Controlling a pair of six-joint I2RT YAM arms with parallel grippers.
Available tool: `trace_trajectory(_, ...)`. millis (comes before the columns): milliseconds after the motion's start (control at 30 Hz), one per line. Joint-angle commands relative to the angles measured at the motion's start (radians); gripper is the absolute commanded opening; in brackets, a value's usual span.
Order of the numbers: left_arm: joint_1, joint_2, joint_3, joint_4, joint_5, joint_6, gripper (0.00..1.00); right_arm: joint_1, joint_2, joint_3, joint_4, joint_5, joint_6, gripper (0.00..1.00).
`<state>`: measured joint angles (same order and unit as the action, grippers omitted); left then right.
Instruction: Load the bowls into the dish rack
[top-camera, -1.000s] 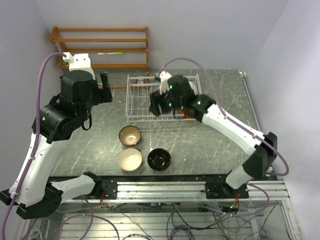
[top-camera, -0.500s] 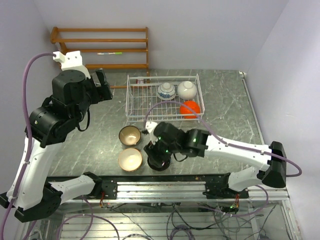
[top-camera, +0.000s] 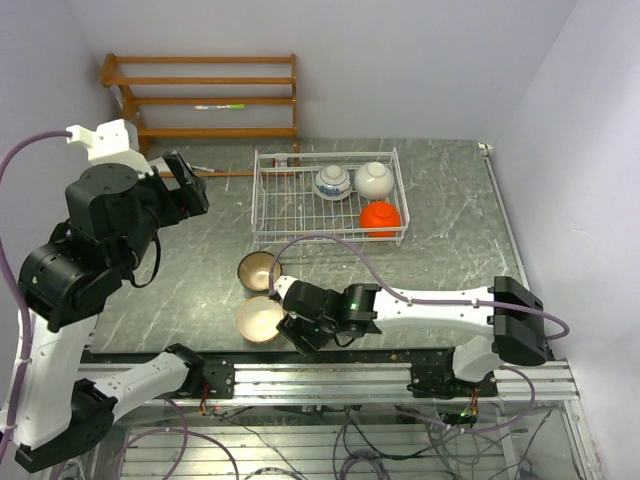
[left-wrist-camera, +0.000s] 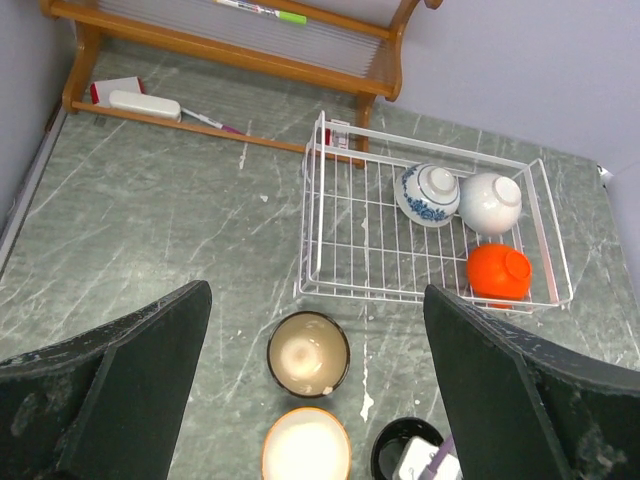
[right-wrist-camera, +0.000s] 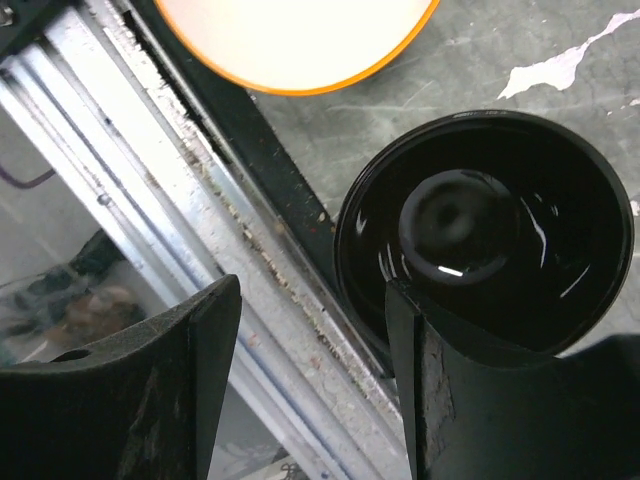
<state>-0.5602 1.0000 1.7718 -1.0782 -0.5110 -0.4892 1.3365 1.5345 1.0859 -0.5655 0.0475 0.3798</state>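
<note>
The white wire dish rack (top-camera: 272, 200) (left-wrist-camera: 330, 230) holds three bowls: blue-and-white (top-camera: 332, 183) (left-wrist-camera: 427, 194), white (top-camera: 374, 180) (left-wrist-camera: 490, 202) and orange-red (top-camera: 380, 217) (left-wrist-camera: 498, 271). In front of it on the table stand the brown bowl (top-camera: 259, 270) (left-wrist-camera: 308, 353) and the cream-beige bowl (top-camera: 259, 319) (left-wrist-camera: 306, 445) (right-wrist-camera: 290, 40). The glossy black bowl (right-wrist-camera: 490, 230) (left-wrist-camera: 390, 450) sits to their right, mostly covered by my right gripper (top-camera: 305, 328) (right-wrist-camera: 310, 290). That gripper is open and straddles the bowl's near rim, one finger inside and one outside. My left gripper (top-camera: 185, 185) (left-wrist-camera: 317, 295) hangs high and open, holding nothing.
An orange-brown wooden slatted shelf (top-camera: 200, 95) (left-wrist-camera: 230, 30) stands against the back wall, with small items (left-wrist-camera: 145, 103) beneath it. The metal base rail (top-camera: 330, 380) (right-wrist-camera: 150, 170) runs just in front of the black and cream bowls.
My right arm has swung from the dish rack down to the black bowl at the table's front edge. The left arm has drawn back to the left.
</note>
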Motion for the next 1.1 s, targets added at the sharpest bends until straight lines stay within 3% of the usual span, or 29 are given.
trace_trajectory(0,-0.006,-0.025,-0.006,-0.029,0.003,-0.022,0.99,0.004,0.054,0.010,0.045,0.070,-0.008,0.59)
trace_trajectory(467,-0.006,-0.064,-0.032,-0.048,-0.016,-0.017,0.99,0.004,0.151,0.020,0.039,0.148,0.005,0.38)
trace_trajectory(767,-0.006,-0.079,-0.063,-0.048,-0.025,-0.018,0.99,0.002,0.169,0.011,0.050,0.157,0.005,0.32)
trace_trajectory(867,-0.005,-0.073,-0.059,-0.048,-0.023,-0.010,0.99,0.002,0.173,0.021,0.047,0.155,0.003,0.22)
trace_trajectory(967,-0.006,-0.077,-0.055,-0.048,-0.031,-0.008,0.99,0.000,0.173,0.030,0.045,0.147,-0.002,0.07)
trace_trajectory(1067,-0.006,-0.087,-0.057,-0.051,-0.040,-0.011,0.99,-0.007,0.165,0.036,0.034,0.146,-0.001,0.01)
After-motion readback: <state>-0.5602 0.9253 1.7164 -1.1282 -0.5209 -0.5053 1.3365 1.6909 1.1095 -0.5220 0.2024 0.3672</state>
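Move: The black bowl is the right hand's target: its middle lies about 7 cm ahead, some 2 cm to the right and about 6 cm below, its rear rim nearest the fingers. The cream bowl is about 7 cm ahead and 11 cm left of that hand; the brown bowl is about 18 cm ahead and 11 cm left. From the left hand, the black bowl lies roughly 9 cm back, 20 cm right and 40 cm below. Down about 5 cm and some 2 cm forward onto the rear rim of the black bowl goes the right hand, tilting slightly and narrowing its fingers. It then stops and shuts them, pinching the bowl wall with one finger inside and one outside, and finally eases barely 1 cm up and forward. The empty, open left hand drifts about 3 cm back, left and down. ##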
